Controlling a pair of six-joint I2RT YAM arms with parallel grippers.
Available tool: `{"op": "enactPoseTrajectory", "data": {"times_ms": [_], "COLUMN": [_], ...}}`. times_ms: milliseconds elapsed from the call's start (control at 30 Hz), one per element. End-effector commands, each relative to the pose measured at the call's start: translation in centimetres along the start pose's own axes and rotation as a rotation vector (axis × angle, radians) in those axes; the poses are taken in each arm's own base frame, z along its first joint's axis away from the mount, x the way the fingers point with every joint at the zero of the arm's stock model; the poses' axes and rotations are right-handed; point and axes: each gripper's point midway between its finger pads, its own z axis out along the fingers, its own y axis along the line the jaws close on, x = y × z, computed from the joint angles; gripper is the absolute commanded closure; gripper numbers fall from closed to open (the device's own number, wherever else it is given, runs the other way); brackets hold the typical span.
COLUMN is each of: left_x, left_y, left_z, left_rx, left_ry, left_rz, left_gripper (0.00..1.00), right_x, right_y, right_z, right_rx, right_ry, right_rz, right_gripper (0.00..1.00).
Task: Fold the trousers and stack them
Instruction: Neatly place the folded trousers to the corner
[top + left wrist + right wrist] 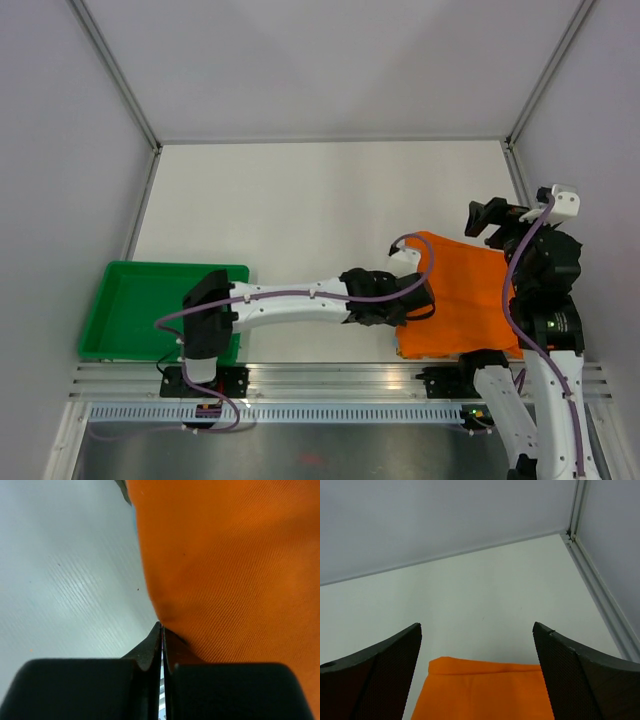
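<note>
The orange trousers (465,300) lie folded into a flat rectangle on the white table at the near right. My left arm reaches across from the left. Its gripper (422,300) sits at the fold's left edge. In the left wrist view the left gripper (161,626) is shut, and the trousers (240,570) pucker into its tips. My right gripper (490,222) hangs above the far edge of the fold. In the right wrist view the right gripper (477,625) is wide open with nothing in it, and the trousers (480,695) lie below.
A green tray (175,266) stands at the near left beside the left arm's base. Grey walls with aluminium posts (525,110) close in the table on three sides. A metal rail (330,378) runs along the near edge.
</note>
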Motion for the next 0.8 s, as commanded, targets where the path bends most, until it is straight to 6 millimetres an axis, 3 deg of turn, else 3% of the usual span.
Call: {"op": "enactPoseTrajectory", "data": {"times_ms": [0, 67, 267, 467, 667, 767], "left_x": [1.6, 2.4, 0.6, -1.2, 0.1, 0.4], "left_y": [0.5, -0.1, -3.0, -6.6, -8.2, -8.8], "left_z": [0.8, 2.2, 4.3, 4.8, 6.3, 6.9], "left_rx": [-0.148, -0.159, -0.136, -0.017, 0.043, 0.064], "left_ry": [0.009, 0.03, -0.015, -0.043, 0.007, 0.012], "left_rz": [-0.05, -0.044, -0.02, 0.015, 0.055, 0.064], "left_gripper": [0.98, 0.98, 0.98, 0.98, 0.98, 0.98], "right_x": [-0.3, -0.6, 0.4, 0.4, -1.2, -2.3], "right_y": [0.2, 1.0, 1.5, 0.0, -2.4, -2.5], "right_z": [-0.4, -0.1, -0.6, -1.1, -1.8, -2.1], "right_rx": [0.043, 0.018, 0.003, 0.076, 0.221, 0.234], "right_ry": [0.078, 0.116, 0.186, 0.154, 0.108, 0.086], "right_rz": [0.044, 0.047, 0.084, 0.07, 0.058, 0.053], "right_gripper": [0.02, 0.02, 0.02, 0.02, 0.02, 0.02]}}
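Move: The left hand's nearly shut fingers are at the raised near-left corner of the orange folded trousers. The trousers' middle lies about 13 cm to this hand's right, 5 cm ahead and 8 cm below. Underneath, the blue folded cloth has its middle some 14 cm right, 5 cm ahead and 12 cm below. From the open right hand, the trousers' middle is roughly 7 cm back, 1 cm left and 29 cm below. Keeping its pinch on the trousers' near-left corner, the left hand lowers it about 5 cm towards the pile, then carries it some 4 cm to the right, in over the stack, while rolling about 10 degrees, left side up. The right hand, touching nothing, hovers wide open high above, tips down about 10 degrees and drifts slightly back and right. ##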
